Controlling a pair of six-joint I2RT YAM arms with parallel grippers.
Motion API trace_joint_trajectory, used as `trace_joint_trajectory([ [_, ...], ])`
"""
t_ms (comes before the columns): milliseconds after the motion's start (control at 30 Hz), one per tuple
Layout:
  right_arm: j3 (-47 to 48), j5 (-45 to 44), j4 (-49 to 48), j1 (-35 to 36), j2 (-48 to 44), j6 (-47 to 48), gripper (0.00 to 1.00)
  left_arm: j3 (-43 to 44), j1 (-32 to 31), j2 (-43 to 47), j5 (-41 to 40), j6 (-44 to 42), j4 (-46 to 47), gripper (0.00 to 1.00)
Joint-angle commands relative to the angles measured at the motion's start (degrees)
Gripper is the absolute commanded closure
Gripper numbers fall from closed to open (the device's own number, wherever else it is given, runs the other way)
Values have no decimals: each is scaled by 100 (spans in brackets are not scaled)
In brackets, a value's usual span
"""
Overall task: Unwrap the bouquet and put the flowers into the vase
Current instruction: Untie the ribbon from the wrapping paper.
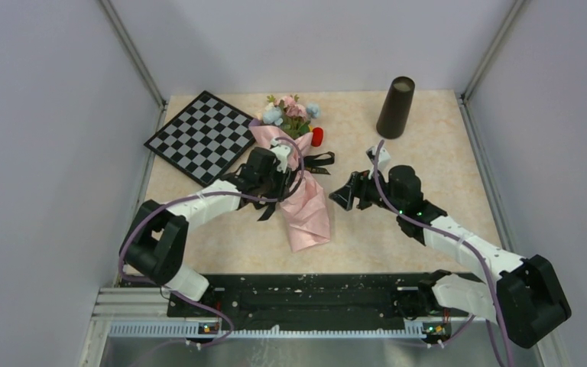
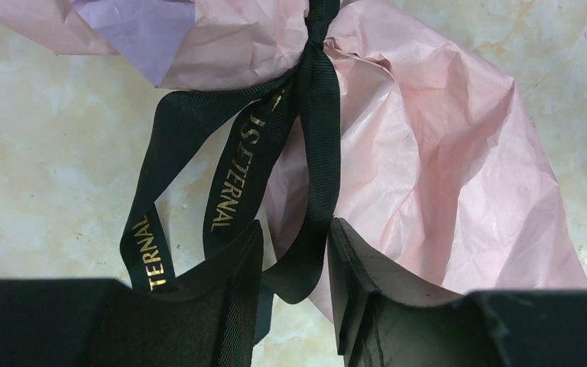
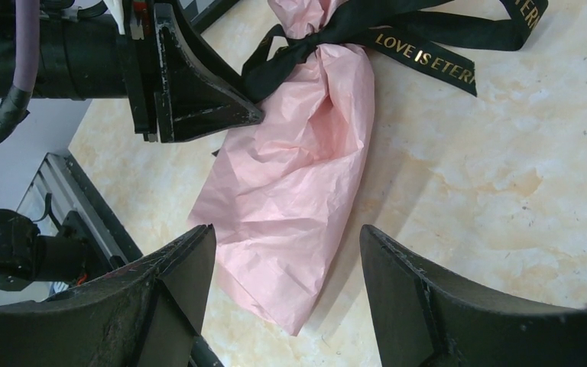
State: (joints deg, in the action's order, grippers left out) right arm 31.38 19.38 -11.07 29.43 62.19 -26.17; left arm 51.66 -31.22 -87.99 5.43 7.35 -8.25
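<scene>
The bouquet (image 1: 306, 206) lies on the table, pink paper cone pointing toward the arms, tied with a black gold-lettered ribbon (image 2: 317, 115). Its flowers (image 1: 290, 113), pink, white and blue, stick out at the far end. My left gripper (image 2: 294, 229) sits at the bow from the left, jaws narrowed but still apart, with a folded ribbon tail hanging between the fingers. My right gripper (image 3: 287, 233) hovers open just right of the cone (image 3: 290, 191), nothing between its fingers. The dark tapered vase (image 1: 395, 107) stands upright at the back right.
A black-and-white checkered board (image 1: 202, 136) lies at the back left, next to the bouquet. A small red block (image 1: 317, 137) sits beside the flower heads. Grey walls close in both sides. Another ribbon tail (image 3: 428, 53) trails right of the bow.
</scene>
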Motion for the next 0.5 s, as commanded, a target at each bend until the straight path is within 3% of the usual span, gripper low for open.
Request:
trace_joint_trajectory([
  [0, -1, 31, -190, -60, -183, -2, 29, 166, -28, 313, -71, 54, 34, 59],
  [467, -43, -14, -138, -59, -232, 28, 29, 290, -24, 467, -8, 72, -85, 82],
])
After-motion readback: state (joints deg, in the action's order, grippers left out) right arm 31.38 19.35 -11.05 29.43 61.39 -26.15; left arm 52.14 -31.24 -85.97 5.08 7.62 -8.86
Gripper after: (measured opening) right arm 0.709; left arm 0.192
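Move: The ribbon's near loop already hangs between the left hand's parted tips, its strand about 1 cm ahead and 1 cm below. The ribbon knot is about 10 cm ahead and 5 cm to the right, with the other ribbon loop level with the knot and some 6 cm farther right. The wrapping paper's near end lies roughly 4 cm back and 7 cm right. For the right hand, the near loop is about 4 cm ahead, 17 cm left and 9 cm below. The ribbon's near loop is gathered between the left hand's fingers, which close from a partly open gap to about half of it, coming together on the strand that runs from the knot. As they narrow, the hand rises about 1.5 cm off the table beside the wrapping paper, hardly shifting sideways or turning. ##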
